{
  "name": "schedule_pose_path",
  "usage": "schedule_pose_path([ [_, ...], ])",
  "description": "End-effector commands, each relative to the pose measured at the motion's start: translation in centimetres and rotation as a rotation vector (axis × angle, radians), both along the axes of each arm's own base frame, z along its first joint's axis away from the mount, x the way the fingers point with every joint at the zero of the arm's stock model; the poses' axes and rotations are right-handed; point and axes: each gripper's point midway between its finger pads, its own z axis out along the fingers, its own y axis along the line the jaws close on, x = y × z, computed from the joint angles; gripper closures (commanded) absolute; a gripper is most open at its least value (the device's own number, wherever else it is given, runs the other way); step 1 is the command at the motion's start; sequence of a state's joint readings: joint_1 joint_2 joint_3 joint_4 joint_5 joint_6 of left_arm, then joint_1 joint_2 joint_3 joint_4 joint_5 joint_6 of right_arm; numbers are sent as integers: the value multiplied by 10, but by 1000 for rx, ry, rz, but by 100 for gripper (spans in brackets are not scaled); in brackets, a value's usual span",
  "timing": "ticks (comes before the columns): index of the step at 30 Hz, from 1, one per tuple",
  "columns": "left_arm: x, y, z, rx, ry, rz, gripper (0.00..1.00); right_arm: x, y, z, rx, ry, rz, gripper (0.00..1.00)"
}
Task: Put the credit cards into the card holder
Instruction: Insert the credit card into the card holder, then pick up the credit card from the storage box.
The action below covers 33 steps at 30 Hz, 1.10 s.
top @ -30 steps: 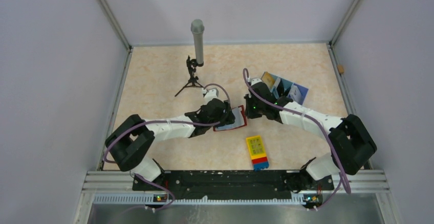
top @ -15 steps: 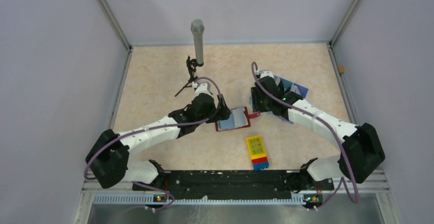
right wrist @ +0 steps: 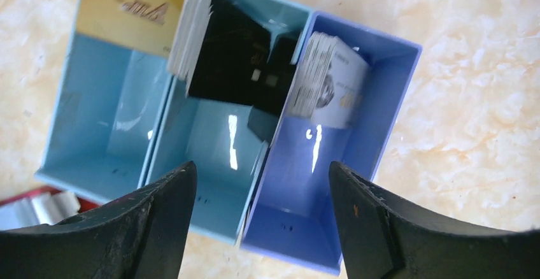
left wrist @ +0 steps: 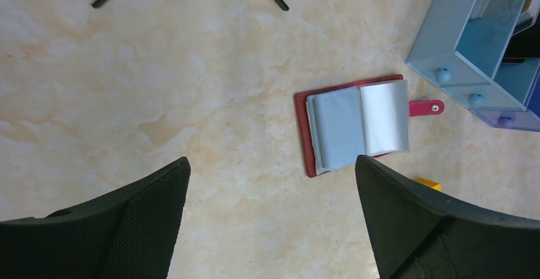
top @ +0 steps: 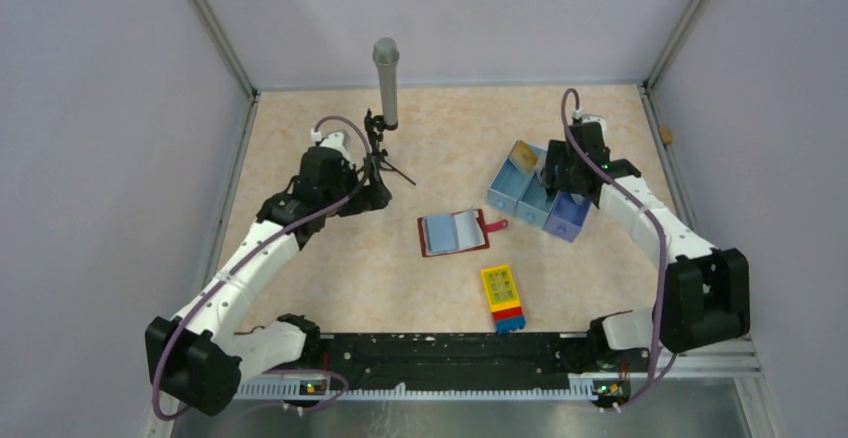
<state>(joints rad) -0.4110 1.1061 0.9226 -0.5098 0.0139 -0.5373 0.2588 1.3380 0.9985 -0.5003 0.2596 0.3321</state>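
The card holder [top: 455, 233] lies open on the table's middle, blue-grey pockets up and its red tab [top: 497, 225] pointing right; the left wrist view shows the card holder [left wrist: 356, 129] too. The credit cards stand in a light-blue tray [top: 500, 193]: a yellow-gold card [right wrist: 130, 8], a dark card [right wrist: 229, 56] and a pale stack [right wrist: 331, 81]. My right gripper [right wrist: 261, 164] hangs open above the tray [right wrist: 407, 88], holding nothing. My left gripper [left wrist: 270, 159] is open over bare table, left of the holder. From above, the left gripper [top: 372, 195] sits by a tripod and the right gripper [top: 556, 173] over the tray.
A grey cylinder [top: 385, 68] on a small black tripod [top: 378, 163] stands at the back left, close to my left gripper. A yellow, red and blue block [top: 503, 296] lies near the front, below the holder. Walls close in the table on three sides.
Both arms drew away from the card holder: the left went back and left, the right swung out over the tray. The right gripper opened; the left opened a little wider.
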Motion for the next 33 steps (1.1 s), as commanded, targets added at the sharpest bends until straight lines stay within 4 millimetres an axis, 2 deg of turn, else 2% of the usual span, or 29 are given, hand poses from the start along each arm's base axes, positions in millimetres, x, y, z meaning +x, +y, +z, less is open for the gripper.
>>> schedule_pose_path([
  [1, -2, 26, 9, 103, -32, -28, 1, 32, -16, 6, 2, -41, -49, 25],
  [6, -1, 31, 12, 106, -35, -44, 1, 49, -26, -11, 18, -30, -83, 25],
  [10, 2, 39, 13, 151, -46, -37, 1, 57, -24, -19, 34, -17, -84, 27],
  [18, 2, 37, 5, 135, -23, -42, 1, 52, -26, -11, 39, -18, -101, 44],
  [22, 2, 36, 2, 136, -12, -42, 1, 49, -24, -9, 53, -19, -99, 56],
  [30, 1, 37, 2, 136, -13, -38, 1, 53, -17, -13, 84, -15, -88, 75],
  [33, 0, 37, 1, 136, -11, -39, 1, 55, -14, -10, 99, -23, -86, 79],
])
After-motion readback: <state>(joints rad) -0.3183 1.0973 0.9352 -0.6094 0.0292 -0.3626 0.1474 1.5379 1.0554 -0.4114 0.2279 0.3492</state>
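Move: The credit card aimed at, a loose black one by the divider, lies about 4 cm ahead of the empty right hand, 2 cm to its right and 6 cm down. From that hand, the white cards are 4 cm ahead and 6 cm right, the black stack 7 cm ahead and 3 cm left, the gold cards 12 cm ahead and 8 cm left. From the left hand the loose card is some 43 cm right and 8 cm ahead. Right hand dips some 6 cm forward, down and right, fingers closing around the black card; left eases leftwards. ##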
